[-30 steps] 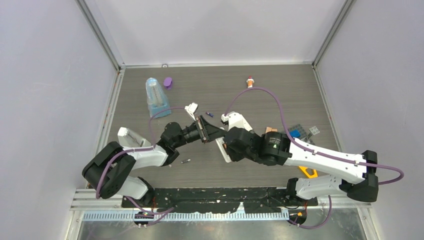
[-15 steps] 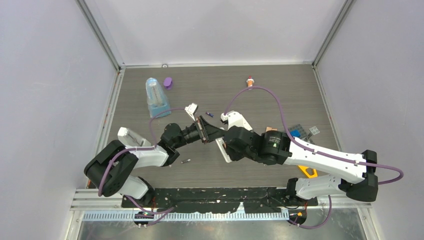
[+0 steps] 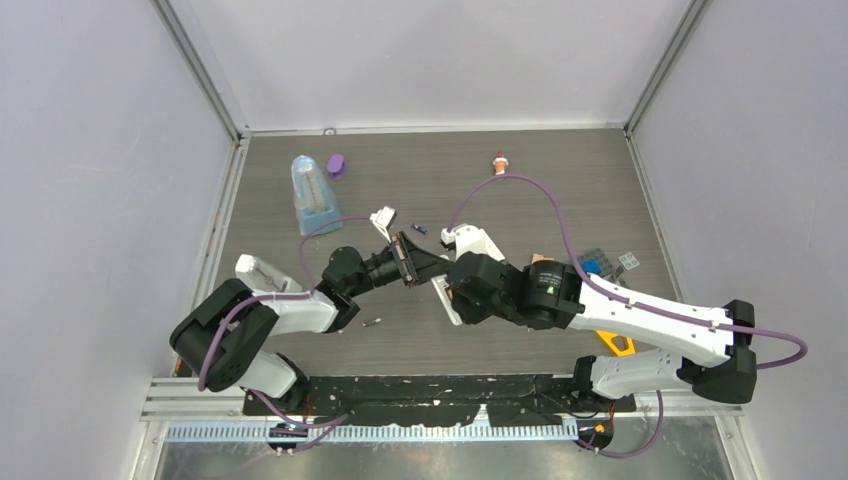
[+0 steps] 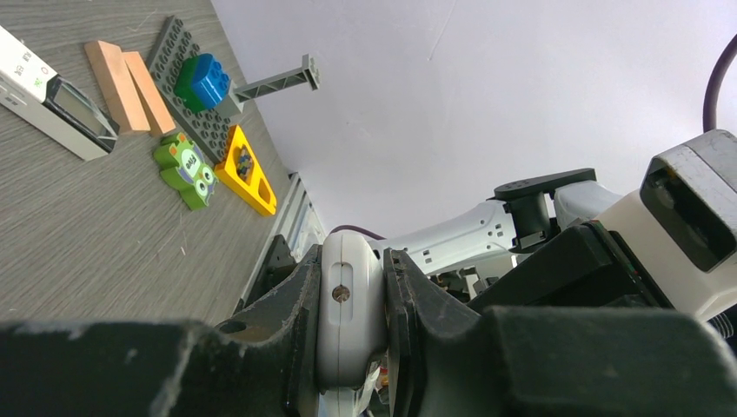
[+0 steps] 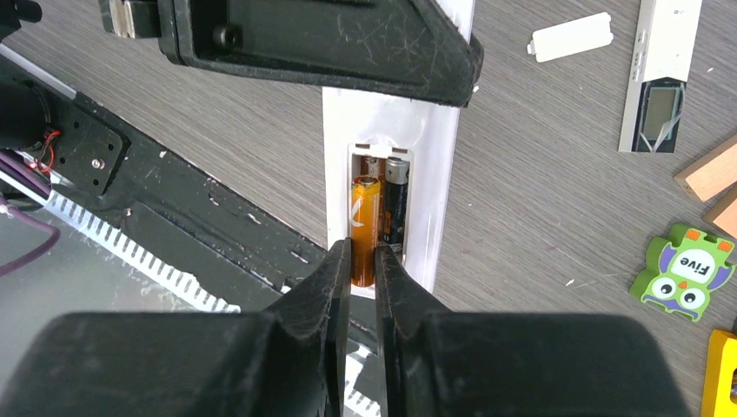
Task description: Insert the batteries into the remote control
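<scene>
My left gripper (image 4: 352, 321) is shut on one end of the white remote control (image 4: 349, 300) and holds it above the table. Seen from the right wrist, the remote control (image 5: 445, 174) lies back side up with its battery bay uncovered. An orange battery (image 5: 365, 221) lies in the bay beside a dark battery (image 5: 396, 208). My right gripper (image 5: 363, 256) is shut on the near end of the orange battery. From above, both grippers meet mid-table, the left gripper (image 3: 412, 262) and the right gripper (image 3: 455, 292). A purple battery (image 3: 421, 229) and a dark battery (image 3: 371, 322) lie loose on the table.
A white battery cover (image 5: 571, 36), a narrow white bar (image 5: 665, 69), wooden blocks (image 5: 708, 174) and a green owl tile (image 5: 687, 271) lie near the remote. A clear container (image 3: 312, 195), purple cap (image 3: 336, 165) and small red-and-white bottle (image 3: 499, 160) stand further back.
</scene>
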`<state>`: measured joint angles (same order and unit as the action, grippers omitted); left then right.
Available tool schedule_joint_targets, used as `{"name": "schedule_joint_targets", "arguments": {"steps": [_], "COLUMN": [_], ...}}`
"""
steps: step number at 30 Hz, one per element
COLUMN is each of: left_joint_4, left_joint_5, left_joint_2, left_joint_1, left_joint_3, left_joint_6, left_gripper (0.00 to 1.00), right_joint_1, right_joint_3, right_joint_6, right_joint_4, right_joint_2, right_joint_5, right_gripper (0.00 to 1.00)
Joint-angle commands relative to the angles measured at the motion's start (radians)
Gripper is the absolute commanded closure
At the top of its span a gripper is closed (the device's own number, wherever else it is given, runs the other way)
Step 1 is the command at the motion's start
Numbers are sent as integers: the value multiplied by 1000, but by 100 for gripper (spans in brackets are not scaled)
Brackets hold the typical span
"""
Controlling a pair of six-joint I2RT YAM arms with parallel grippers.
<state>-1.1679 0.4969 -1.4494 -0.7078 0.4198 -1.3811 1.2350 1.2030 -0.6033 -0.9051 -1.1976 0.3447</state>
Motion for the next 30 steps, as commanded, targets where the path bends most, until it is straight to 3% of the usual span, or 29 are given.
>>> {"name": "schedule_joint_targets", "arguments": {"steps": [1,8,18,30], "left_joint_4": [-97,-98,-99,-114], "left_joint_5": [-17,-20,-26,-101], "left_joint_2": [-3,3,-2,6], "left_joint_1": [-5,-7,-9,-9], "left_joint_3": [-3,-6,-7,-37], "left_joint_6": [1,-1,-8,-114], "left_gripper": [100,100,100,100], "right_joint_1": [4,4,4,4], "right_joint_3": [44,41,65,-1], "right_joint_6": [8,5,-12,-40], "right_joint_4": [-9,-16,-23,59], "right_joint_2": [7,-15,0,141], "right_joint_5": [-16,5,55,34], "right_gripper": [91,83,59,58]}}
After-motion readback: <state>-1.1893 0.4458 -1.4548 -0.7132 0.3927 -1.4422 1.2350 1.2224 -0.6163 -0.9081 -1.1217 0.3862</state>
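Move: Just ahead of the right fingertips, some 2 cm forward and 1 cm below, is the middle of the remote control's open battery compartment, where the right hand already holds the orange battery. The black battery lies in it about 3 cm ahead of and 1 cm to the right of that hand, and 1 cm below. The left hand grips the remote farther up; from it the compartment is about 5 cm back, 1 cm to the right and 1 cm lower. Easing down and back about half a centimetre, the right hand sets the orange battery into the compartment, then opens its fingers and lets go of it. It then lifts up and away, rising about 3 cm and drifting about 1 cm right, fingers staying open. The left hand keeps its grip on the remote and holds it nearly still, its wrist just starting to tip down at the end. ##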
